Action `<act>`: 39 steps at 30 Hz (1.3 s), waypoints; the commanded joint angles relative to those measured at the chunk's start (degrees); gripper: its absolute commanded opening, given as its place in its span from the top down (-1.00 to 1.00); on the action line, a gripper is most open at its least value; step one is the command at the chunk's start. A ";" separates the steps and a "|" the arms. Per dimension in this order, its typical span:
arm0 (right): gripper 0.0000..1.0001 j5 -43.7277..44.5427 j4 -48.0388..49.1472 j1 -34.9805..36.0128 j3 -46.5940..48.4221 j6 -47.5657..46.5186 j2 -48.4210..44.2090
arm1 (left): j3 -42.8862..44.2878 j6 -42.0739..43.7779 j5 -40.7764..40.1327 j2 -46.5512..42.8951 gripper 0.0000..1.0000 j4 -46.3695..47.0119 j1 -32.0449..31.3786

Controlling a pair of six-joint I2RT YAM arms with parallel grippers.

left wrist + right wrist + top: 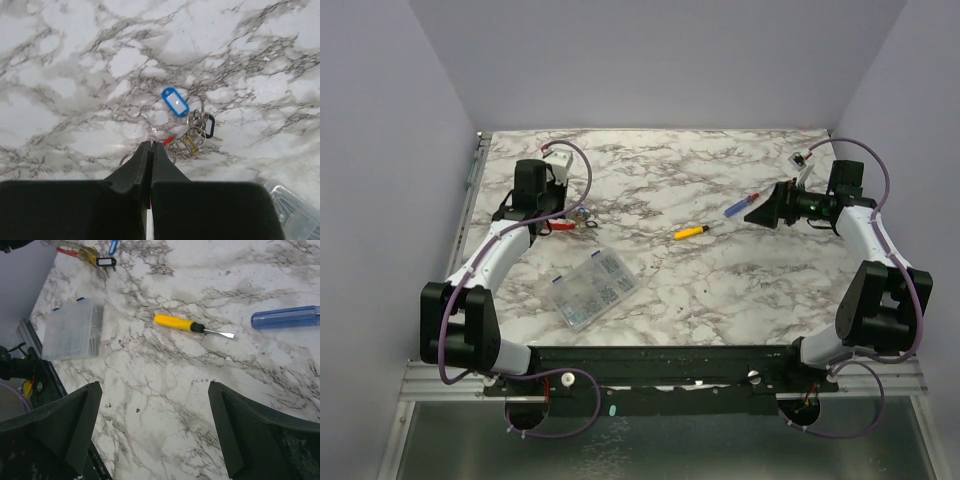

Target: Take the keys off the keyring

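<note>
In the left wrist view my left gripper (151, 145) is shut, jaws pressed together on the red band of the keyring (169, 140). A red sliver shows between the pads, and a metal ring (127, 158) pokes out on the left. Just beyond the tips, the keys lie bunched on the marble: a blue tag (175, 102), a black tag (210, 126), a yellow piece (192, 144) among steel rings. From above, the left gripper (552, 222) sits at the far left with the keys (586, 219) beside it. My right gripper (760, 214) hangs open and empty at the far right (155, 390).
A yellow-handled screwdriver (690, 232) (175, 322) and a blue-and-red screwdriver (738, 207) (285, 317) lie mid-table. A clear compartment box (592, 289) (72, 330) (292, 200) sits near the left arm. Walls close in left, right and behind.
</note>
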 commanded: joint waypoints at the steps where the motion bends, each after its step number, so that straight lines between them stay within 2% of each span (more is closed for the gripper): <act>1: -1.00 -10.06 9.36 -0.33 -3.31 7.47 -3.10 | 6.54 6.19 10.67 -1.84 1.00 2.30 -1.17; 5: -1.00 -13.88 15.54 -0.34 -4.20 12.49 -3.06 | 13.52 9.18 15.85 -0.07 1.00 -0.79 -2.15; 7: -1.00 -14.30 16.39 -0.38 -3.34 13.03 -2.82 | 16.30 10.25 16.91 0.49 1.00 -2.44 -3.15; 11: -1.00 -15.50 20.25 -0.19 -1.11 14.42 -2.89 | 20.89 12.14 24.10 0.64 1.00 -6.87 -4.63; 14: -1.00 -17.03 27.53 0.59 -0.03 21.47 -2.17 | 23.06 13.08 31.18 0.54 1.00 -9.60 -5.53; 18: -1.00 -20.60 44.50 4.32 -1.98 34.59 -1.29 | 25.59 13.87 40.86 0.86 1.00 -13.30 -7.48; 21: -1.00 -22.14 60.16 8.19 -5.01 46.05 -0.40 | 27.47 13.71 48.63 0.74 1.00 -15.84 -9.82; 23: -1.00 -23.02 74.28 10.57 -7.12 56.56 0.89 | 28.61 13.20 51.81 0.20 1.00 -17.44 -11.76; 25: -1.00 -23.08 96.15 12.60 -9.75 71.75 3.29 | 29.45 11.38 54.80 -0.31 1.00 -18.34 -13.39; 27: -1.00 -22.45 120.46 14.30 -9.79 91.42 8.06 | 29.51 9.69 57.51 -0.98 1.00 -18.49 -15.14; 28: -1.00 -22.35 128.68 15.11 -8.59 99.55 11.03 | 29.57 8.87 58.29 -1.31 1.00 -18.54 -15.86; 30: -1.00 -21.48 129.97 16.44 -7.86 102.89 13.35 | 29.84 7.48 58.92 -1.89 1.00 -18.67 -17.10; 39: -1.00 -16.99 129.99 24.77 -11.59 102.44 16.08 | 33.99 4.22 60.09 -1.78 1.00 -18.76 -21.00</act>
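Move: The left hand already holds the keyring, its keys and tags hanging below; the open right gripper it is taken to stands some 48 cm to its right, about 4 cm nearer the bases and 2 cm higher. The yellow screwdriver lies level ahead, 32 cm right; the plastic box 17 cm back and 9 cm right; both 13 cm below. From the right hand, the keyring hangs about 44 cm left, 6 cm ahead and 8 cm lower. Keeping its shut grip on the keyring, the left hand lifts it steeply while starting rightward, then sweeps right and back over the table to meet the right gripper, ending about 23 cm to the right, 20 cm up and 15 cm back, with the wrist swung some 70 degrees clockwise so that the fingers point across to the right. The right hand, fingers still wide open, first rises and then reaches left to meet the keyring, about 16 cm left and 9 cm up, rolling and turning counter-clockwise as it comes, without touching it yet. ##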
